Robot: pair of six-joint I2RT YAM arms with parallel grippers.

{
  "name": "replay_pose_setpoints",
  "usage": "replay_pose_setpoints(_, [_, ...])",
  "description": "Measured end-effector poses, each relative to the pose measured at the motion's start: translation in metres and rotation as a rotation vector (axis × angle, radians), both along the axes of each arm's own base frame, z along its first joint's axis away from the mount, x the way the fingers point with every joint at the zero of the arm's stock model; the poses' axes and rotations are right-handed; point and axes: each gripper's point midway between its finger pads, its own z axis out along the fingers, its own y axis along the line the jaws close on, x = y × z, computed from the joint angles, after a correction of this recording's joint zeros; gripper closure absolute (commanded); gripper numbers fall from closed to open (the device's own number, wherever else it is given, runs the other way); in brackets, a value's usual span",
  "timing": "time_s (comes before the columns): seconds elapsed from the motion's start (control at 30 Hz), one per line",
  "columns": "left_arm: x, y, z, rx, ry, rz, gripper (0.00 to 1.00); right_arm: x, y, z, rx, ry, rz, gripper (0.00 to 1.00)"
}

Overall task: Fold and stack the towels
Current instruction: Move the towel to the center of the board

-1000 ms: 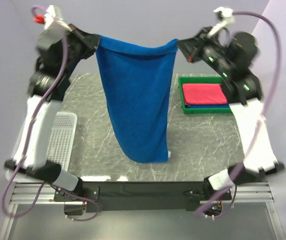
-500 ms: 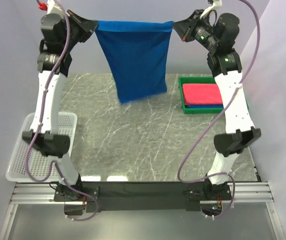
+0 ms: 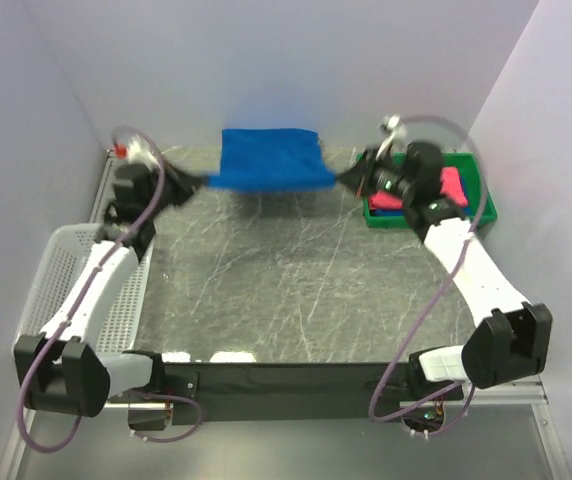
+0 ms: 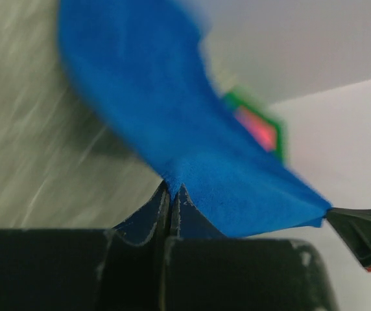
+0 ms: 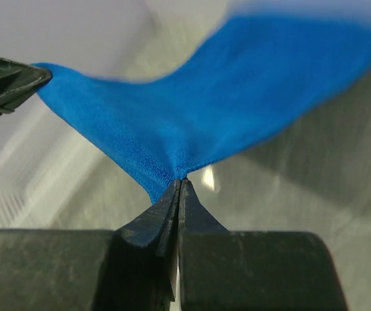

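Note:
A blue towel [image 3: 270,160] is stretched between my two grippers at the far edge of the marble table [image 3: 296,280], held well above it. My left gripper [image 3: 206,181] is shut on its left corner, which shows in the left wrist view [image 4: 171,188]. My right gripper [image 3: 338,180] is shut on its right corner, seen in the right wrist view [image 5: 180,180]. The towel [image 5: 224,97] sags between the corners. A folded red towel [image 3: 452,184] lies in the green tray [image 3: 481,200] at the back right, partly hidden by my right arm.
A white mesh basket [image 3: 66,270] stands at the left edge of the table. The back wall is close behind the towel. The green tray also shows blurred in the left wrist view [image 4: 263,123].
Both arms have swung down and forward from high above the table. The towel has gone from hanging vertically to billowing toward the back wall, still well above the table. Both grips are kept.

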Motion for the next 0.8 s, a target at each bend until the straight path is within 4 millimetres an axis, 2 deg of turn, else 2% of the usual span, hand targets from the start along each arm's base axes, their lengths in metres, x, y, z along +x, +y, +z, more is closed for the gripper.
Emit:
replay_pose_setpoints(0.07, [-0.016, 0.001, -0.082, 0.002, 0.181, 0.004, 0.99, -0.013, 0.002, -0.069, -0.04, 0.161, 0.001, 1.0])
replay_pose_setpoints(0.1, [-0.031, 0.002, -0.12, 0.005, 0.275, 0.007, 0.99, -0.025, 0.003, -0.101, -0.061, 0.239, 0.003, 1.0])
replay_pose_setpoints(0.13, [-0.045, 0.003, -0.143, 0.006, 0.338, 0.009, 0.99, -0.038, 0.004, -0.128, -0.083, 0.306, 0.009, 1.0])
replay_pose_setpoints(0.17, [-0.062, 0.004, -0.166, 0.007, 0.396, 0.01, 1.0, -0.051, 0.003, -0.148, -0.1, 0.359, 0.008, 1.0])
replay_pose_setpoints(0.2, [-0.08, 0.005, -0.182, 0.007, 0.442, 0.012, 1.0, -0.069, 0.003, -0.17, -0.121, 0.423, 0.012, 1.0])
replay_pose_setpoints(0.27, [-0.106, 0.006, -0.191, -0.001, 0.449, 0.013, 0.99, -0.102, 0.001, -0.196, -0.143, 0.502, 0.019, 1.0])
replay_pose_setpoints(0.37, [-0.129, 0.008, -0.186, -0.029, 0.391, 0.014, 0.99, -0.125, -0.002, -0.206, -0.14, 0.53, 0.018, 1.0])
replay_pose_setpoints(0.43, [-0.142, 0.008, -0.19, -0.047, 0.383, 0.011, 0.99, -0.141, -0.005, -0.216, -0.135, 0.551, 0.013, 1.0])
replay_pose_setpoints(0.6, [-0.178, 0.005, -0.233, -0.097, 0.527, 0.002, 0.97, -0.183, -0.009, -0.255, -0.149, 0.689, 0.018, 1.0])
replay_pose_setpoints(0.67, [-0.193, 0.001, -0.244, -0.123, 0.585, -0.006, 0.99, -0.205, -0.013, -0.271, -0.164, 0.754, 0.017, 1.0])
replay_pose_setpoints(0.73, [-0.204, -0.002, -0.245, -0.148, 0.615, -0.008, 0.99, -0.224, -0.015, -0.278, -0.164, 0.795, 0.018, 1.0])
replay_pose_setpoints(0.8, [-0.211, -0.003, -0.241, -0.176, 0.617, -0.004, 0.99, -0.237, -0.014, -0.275, -0.157, 0.802, 0.027, 1.0])
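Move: The two hands, some 26 cm apart and high over the far part of the board, already hold the blue towel's near corners, its free end flung out ahead. The board's centre lies about 10 cm back, 17 cm right and 30 cm below the left hand; from the right hand it is roughly 9 cm back, 11 cm left and 31 cm down. The green tray is about 6 cm ahead and 20 cm right of the right hand, 30 cm lower; the white basket is some 18 cm back, 26 cm left and 28 cm below the left hand. Steeply down at first, then mostly back with a slower sink, both arms swing together towards the board's near edge, dropping about 25 cm and drawing back a little over 20 cm. Both hands tip downwards on the way, the right by some 45 degrees and the left less, and the shut fingers keep their pinch on the towel's near corners. ##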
